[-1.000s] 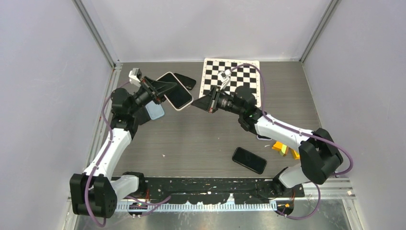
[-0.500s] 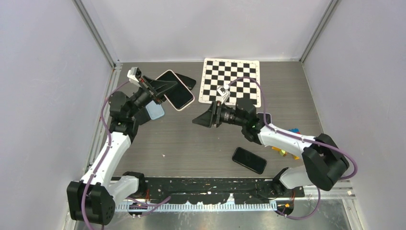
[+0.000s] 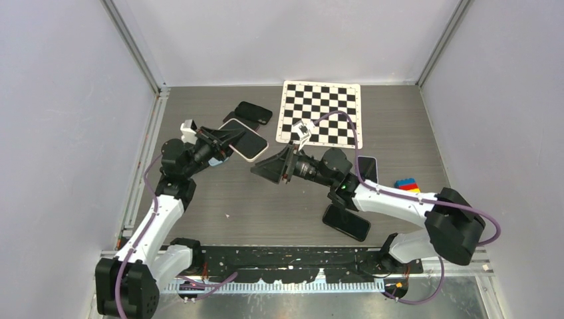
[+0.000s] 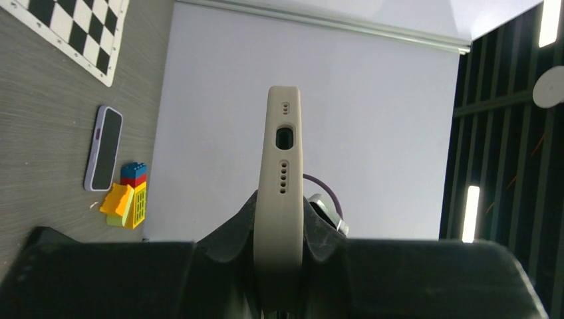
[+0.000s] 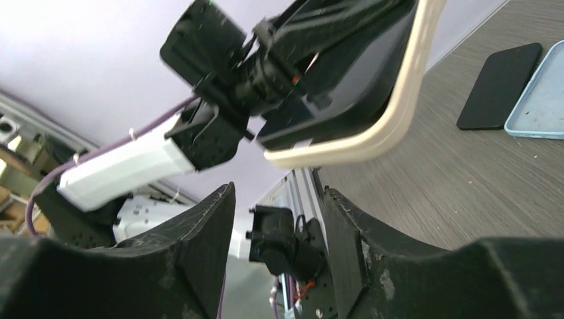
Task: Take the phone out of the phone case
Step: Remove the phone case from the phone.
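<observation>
The phone, its dark screen (image 3: 247, 142) framed by a pale beige phone case (image 3: 231, 123), hangs tilted above the table at the back left. My left gripper (image 3: 225, 138) is shut on its left end. In the left wrist view the case (image 4: 284, 159) is edge-on, port holes showing, clamped between both fingers (image 4: 233, 232). My right gripper (image 3: 265, 169) is open and empty, just right of and nearer than the phone, not touching it. From the right wrist view the cased phone (image 5: 372, 93) floats above the open fingertips (image 5: 219, 212).
A black phone (image 3: 253, 111) lies behind the held one, beside a checkerboard (image 3: 321, 113). Another black phone (image 3: 346, 222) lies front right, with a lilac-cased phone (image 3: 368, 169) and coloured blocks (image 3: 407, 183) to the right. A light blue case (image 5: 542, 100) lies on the table.
My right gripper has opened and pulled back toward the near side, away from the phone's corner. The left gripper has lowered with the cased phone.
</observation>
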{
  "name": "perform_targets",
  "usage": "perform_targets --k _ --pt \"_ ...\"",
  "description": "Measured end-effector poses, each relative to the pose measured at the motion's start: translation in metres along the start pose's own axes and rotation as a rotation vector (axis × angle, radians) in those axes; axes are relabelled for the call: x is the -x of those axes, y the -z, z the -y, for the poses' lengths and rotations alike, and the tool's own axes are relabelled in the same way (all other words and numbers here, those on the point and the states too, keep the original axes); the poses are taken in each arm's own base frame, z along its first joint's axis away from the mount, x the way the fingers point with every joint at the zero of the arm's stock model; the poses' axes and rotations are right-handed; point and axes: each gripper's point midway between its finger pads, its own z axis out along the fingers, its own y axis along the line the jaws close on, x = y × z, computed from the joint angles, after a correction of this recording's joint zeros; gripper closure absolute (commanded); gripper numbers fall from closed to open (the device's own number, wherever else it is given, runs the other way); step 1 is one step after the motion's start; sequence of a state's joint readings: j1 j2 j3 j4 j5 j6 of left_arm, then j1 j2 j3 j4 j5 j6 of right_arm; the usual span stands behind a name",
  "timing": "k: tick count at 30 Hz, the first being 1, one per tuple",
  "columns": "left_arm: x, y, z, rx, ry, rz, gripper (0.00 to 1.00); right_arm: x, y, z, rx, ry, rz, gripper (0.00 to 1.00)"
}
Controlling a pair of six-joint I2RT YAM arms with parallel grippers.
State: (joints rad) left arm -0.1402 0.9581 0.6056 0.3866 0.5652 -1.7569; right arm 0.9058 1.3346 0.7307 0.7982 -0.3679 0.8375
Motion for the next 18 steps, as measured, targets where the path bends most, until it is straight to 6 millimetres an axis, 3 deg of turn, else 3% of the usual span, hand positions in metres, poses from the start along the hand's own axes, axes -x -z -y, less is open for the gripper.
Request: perform_targets --k 3,11,16,18 --pt "0.002 0.002 -0.01 0.026 0.032 0.024 1.0 0.007 -0.012 0.01 -0.028 -0.048 0.037 0.5" --pt "0.011 0.004 -0.011 0.03 0.042 0.088 1.0 0.007 -0.03 0.022 -0.031 -0.198 0.067 0.68" --pt "0.016 0.004 -0.015 0.036 0.049 0.12 1.0 0.007 -0.032 0.025 -0.029 -0.263 0.075 0.69" --pt "0.018 0.005 -0.015 0.037 0.051 0.132 1.0 0.008 -0.033 0.026 -0.029 -0.286 0.079 0.65"
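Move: The left hand holds the phone in its cream case up in the air. The case's near corner is about 3 cm ahead and 3 cm left of the right hand at nearly its height, and some 8 cm back and 5 cm right of the left hand. On the table, about 28 cm below the right hand, the black phone lies 19 cm ahead and 3 left, the checkered board 18 ahead and 19 right. From just short of the case's near corner, the right hand reaches forward and to the left about 4 cm, most of it early on, while its half-open fingers narrow to about a third and the wrist turns some 20 degrees, bringing the tips up around the cream rim at that corner. The left hand keeps its pinch on the phone and case, sinking a couple of centimetres as it drifts left and slightly forward and turns a little counter-clockwise, so the corner is held out to the arriving fingertips. ##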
